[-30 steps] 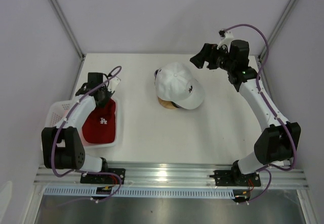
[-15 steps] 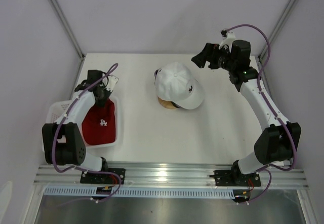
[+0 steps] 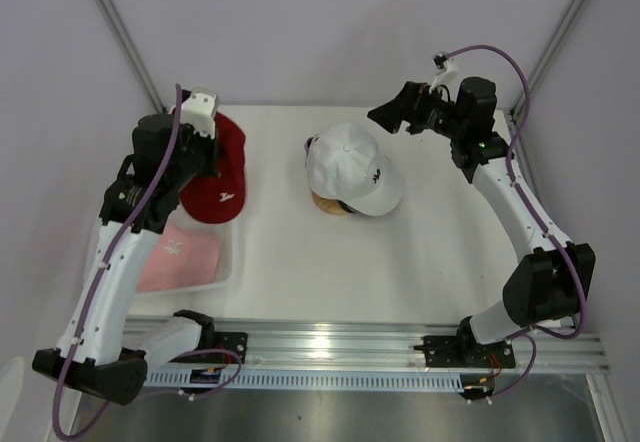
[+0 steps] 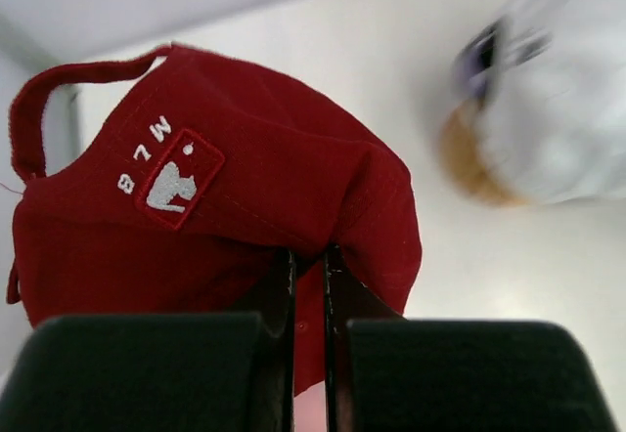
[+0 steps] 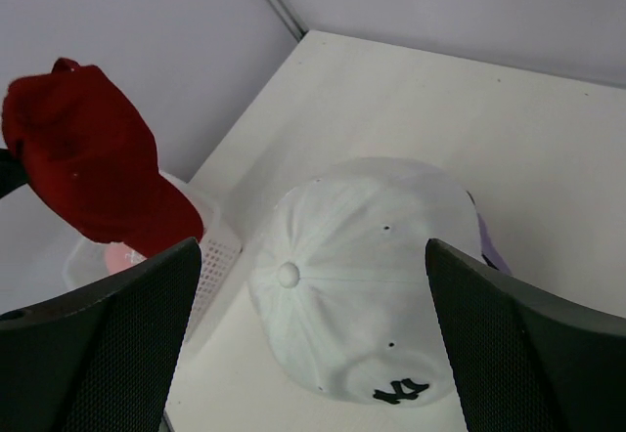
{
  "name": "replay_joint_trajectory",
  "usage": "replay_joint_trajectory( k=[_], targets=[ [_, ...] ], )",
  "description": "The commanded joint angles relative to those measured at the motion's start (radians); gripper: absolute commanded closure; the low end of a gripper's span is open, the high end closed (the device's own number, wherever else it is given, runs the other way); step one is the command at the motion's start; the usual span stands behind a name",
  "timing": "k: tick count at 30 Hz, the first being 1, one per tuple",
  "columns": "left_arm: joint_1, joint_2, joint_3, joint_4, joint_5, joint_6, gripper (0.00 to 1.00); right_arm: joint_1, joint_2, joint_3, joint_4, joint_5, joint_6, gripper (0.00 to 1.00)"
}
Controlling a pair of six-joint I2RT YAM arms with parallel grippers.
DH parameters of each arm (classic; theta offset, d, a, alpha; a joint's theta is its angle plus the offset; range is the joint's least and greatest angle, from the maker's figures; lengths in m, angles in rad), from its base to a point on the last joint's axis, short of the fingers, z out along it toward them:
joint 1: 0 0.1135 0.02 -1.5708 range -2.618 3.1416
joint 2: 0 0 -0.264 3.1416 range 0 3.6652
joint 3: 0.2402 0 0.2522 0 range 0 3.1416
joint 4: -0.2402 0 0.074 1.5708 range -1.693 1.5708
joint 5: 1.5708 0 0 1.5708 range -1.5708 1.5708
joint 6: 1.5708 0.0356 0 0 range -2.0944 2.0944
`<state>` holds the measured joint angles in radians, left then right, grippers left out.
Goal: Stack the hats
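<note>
My left gripper (image 3: 207, 150) is shut on the red cap (image 3: 216, 174) and holds it hanging in the air above the back of the white mesh basket (image 3: 232, 262). The left wrist view shows the red cap (image 4: 215, 197) pinched between my fingertips (image 4: 337, 285). A pink cap (image 3: 180, 258) lies in the basket. The white cap with the NY logo (image 3: 352, 167) sits on the wooden stand (image 3: 328, 205) at the table's middle, with a lavender cap's edge (image 5: 487, 246) showing under it. My right gripper (image 3: 390, 114) is open and empty, hovering behind and right of the white cap (image 5: 367, 276).
The basket stands at the table's left edge. Slanted frame posts rise at the back left and back right corners. The wall runs along the back of the table.
My left gripper has lifted the red cap out of the basket, up and toward the back. The pink cap beneath it now shows. The right arm has barely moved.
</note>
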<state>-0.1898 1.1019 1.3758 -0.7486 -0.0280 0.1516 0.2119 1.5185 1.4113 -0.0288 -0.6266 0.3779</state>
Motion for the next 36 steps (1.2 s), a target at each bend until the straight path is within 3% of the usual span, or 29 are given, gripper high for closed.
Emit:
replay_joint_trajectory(
  k=[1, 6, 11, 14, 18, 23, 30, 36],
  targets=[
    [-0.115, -0.046, 0.071, 0.152, 0.055, -0.259, 0.99, 0.02, -0.057, 0.014, 0.104, -0.059, 0.053, 0.01],
    [-0.137, -0.054, 0.075, 0.395, 0.221, -0.59, 0.99, 0.056, -0.089, -0.081, 0.257, -0.097, 0.168, 0.01],
    [-0.175, -0.051, -0.06, 0.729, 0.212, -0.901, 0.99, 0.012, -0.15, -0.164, 0.235, -0.049, 0.219, 0.01],
    [-0.23, -0.018, -0.128, 0.87, 0.162, -0.978, 0.99, -0.066, -0.227, -0.213, 0.182, -0.022, 0.243, 0.01],
    [-0.307, 0.048, -0.124, 0.873, 0.065, -1.012, 0.99, -0.155, -0.349, -0.281, 0.123, 0.03, 0.242, 0.0],
    [-0.418, 0.111, -0.139, 0.893, -0.116, -1.142, 0.99, -0.18, -0.455, -0.34, 0.07, 0.028, 0.217, 0.01],
    [-0.519, 0.187, -0.117, 0.916, -0.37, -1.288, 0.99, -0.18, -0.561, -0.604, 0.263, -0.013, 0.378, 0.01],
    [-0.568, 0.266, -0.032, 0.851, -0.472, -1.37, 0.99, -0.164, -0.63, -0.788, 0.437, -0.025, 0.466, 0.01]
  ],
)
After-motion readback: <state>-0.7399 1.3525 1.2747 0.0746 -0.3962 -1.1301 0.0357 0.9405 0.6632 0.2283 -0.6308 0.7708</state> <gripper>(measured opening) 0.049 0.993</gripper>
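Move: The left hand already holds the red hat; the white hat on top of the stack lies some 29 cm to its right, 6 cm farther out and 10 cm below. The bin with the pink hat is behind it: the pink hat about 11 cm back, 12 cm left and 27 cm down. From the empty, open right hand, the held red hat is about 9 cm back, 34 cm left and 6 cm lower, while the white hat is only 4 cm back, 6 cm left and 12 cm down. Keeping its pinch on the red hat, the left hand swings about 24 cm right to the stack, rising some 13 cm before sinking about half of that again and easing a little forward, and rolls some 75 degrees so that its left side drops. The right hand, fingers kept wide open, at first drifts slightly left, then draws back and right around the stack's right side and finally sinks, ending level with the red hat's brim side, near it but with no grip on it. ##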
